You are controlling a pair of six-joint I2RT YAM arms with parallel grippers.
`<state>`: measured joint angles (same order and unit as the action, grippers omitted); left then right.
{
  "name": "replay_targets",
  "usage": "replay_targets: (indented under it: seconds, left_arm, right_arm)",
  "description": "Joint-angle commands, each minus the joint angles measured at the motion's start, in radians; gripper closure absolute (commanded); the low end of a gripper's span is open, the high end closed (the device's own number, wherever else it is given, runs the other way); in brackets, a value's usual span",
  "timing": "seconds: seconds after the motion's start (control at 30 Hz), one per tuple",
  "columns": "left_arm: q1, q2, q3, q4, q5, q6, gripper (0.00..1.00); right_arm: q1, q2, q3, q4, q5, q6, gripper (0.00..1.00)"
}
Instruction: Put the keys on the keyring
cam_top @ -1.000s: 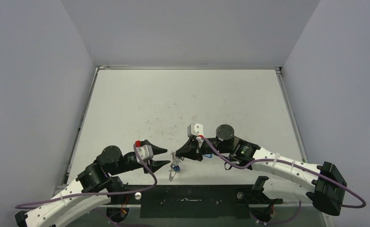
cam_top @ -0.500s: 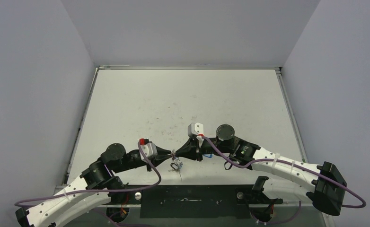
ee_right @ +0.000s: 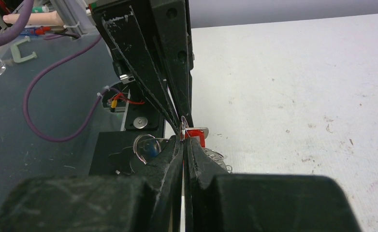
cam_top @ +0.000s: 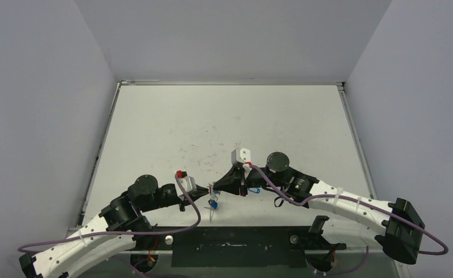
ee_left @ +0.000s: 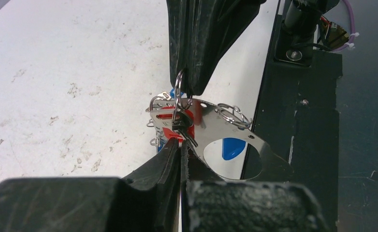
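Observation:
The keyring (ee_left: 177,94) hangs edge-on as a thin silvery hoop just above the table's near edge. My right gripper (ee_left: 185,91) comes in from the right and is shut on its upper part. From the left my left gripper (ee_left: 181,145) is shut at its lower part, tips among the hanging pieces. The keys dangle below: a red tag (ee_left: 170,122), a blue tag (ee_left: 233,147) and a flat silver plate with a round hole (ee_left: 225,130). In the top view the two grippers (cam_top: 204,195) (cam_top: 215,189) meet tip to tip over the blue tag (cam_top: 213,204).
The white table (cam_top: 224,121) stretches away behind the grippers, with grey walls on three sides. The dark base plate (cam_top: 230,246) with the arm mounts lies right below the bundle. Purple cables (cam_top: 282,200) loop beside both arms.
My left gripper moved right toward the bundle and went from open to shut against it. The right gripper stayed shut and nearly still; the hanging keys swung slightly.

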<state>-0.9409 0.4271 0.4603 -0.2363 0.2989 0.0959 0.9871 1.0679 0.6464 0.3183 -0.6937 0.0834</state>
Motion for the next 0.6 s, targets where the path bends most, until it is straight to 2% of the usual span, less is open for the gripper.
replay_targets:
  seconds: [0.0, 0.17, 0.37, 0.57]
  left_arm:
    - [-0.003, 0.004, 0.043, -0.033, -0.026, 0.021, 1.00]
    - [-0.002, -0.003, 0.074, -0.048, -0.045, 0.024, 1.00]
    - [-0.002, -0.038, 0.097, 0.004, -0.053, 0.014, 0.78]
    - [-0.003, -0.057, 0.080, 0.095, -0.040, 0.009, 0.73]
  right_arm:
    - [-0.006, -0.042, 0.012, 0.118, -0.017, 0.016, 1.00]
    - [-0.006, -0.042, 0.012, 0.102, -0.017, 0.006, 1.00]
    - [-0.006, -0.036, 0.016, 0.090, -0.020, 0.003, 1.00]
    - [-0.006, -0.039, 0.019, 0.078, -0.023, 0.000, 1.00]
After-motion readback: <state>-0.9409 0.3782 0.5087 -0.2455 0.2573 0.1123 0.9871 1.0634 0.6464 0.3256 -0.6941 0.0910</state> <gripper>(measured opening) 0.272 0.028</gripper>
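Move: Just to the right of the left hand's shut fingertips, about 2 cm off and some 2 cm higher, is the wire ring pinched in the right fingertips. The grey keyring plate hangs from there, its middle roughly 3 cm back, 2 cm right and 4 cm below the left fingertips. The ring is at the right hand's own fingertips, about level with them; from there the plate's middle lies some 3 cm back and 6 cm down. Finishing a short downward tug of about 1 cm with shut fingers at the hanging metalwork, the left hand then opens to about a quarter, lets go and climbs some 4 cm, easing slightly left as its fingertips tilt up a little. The right hand stays in place and keeps its pinch on the wire ring. ##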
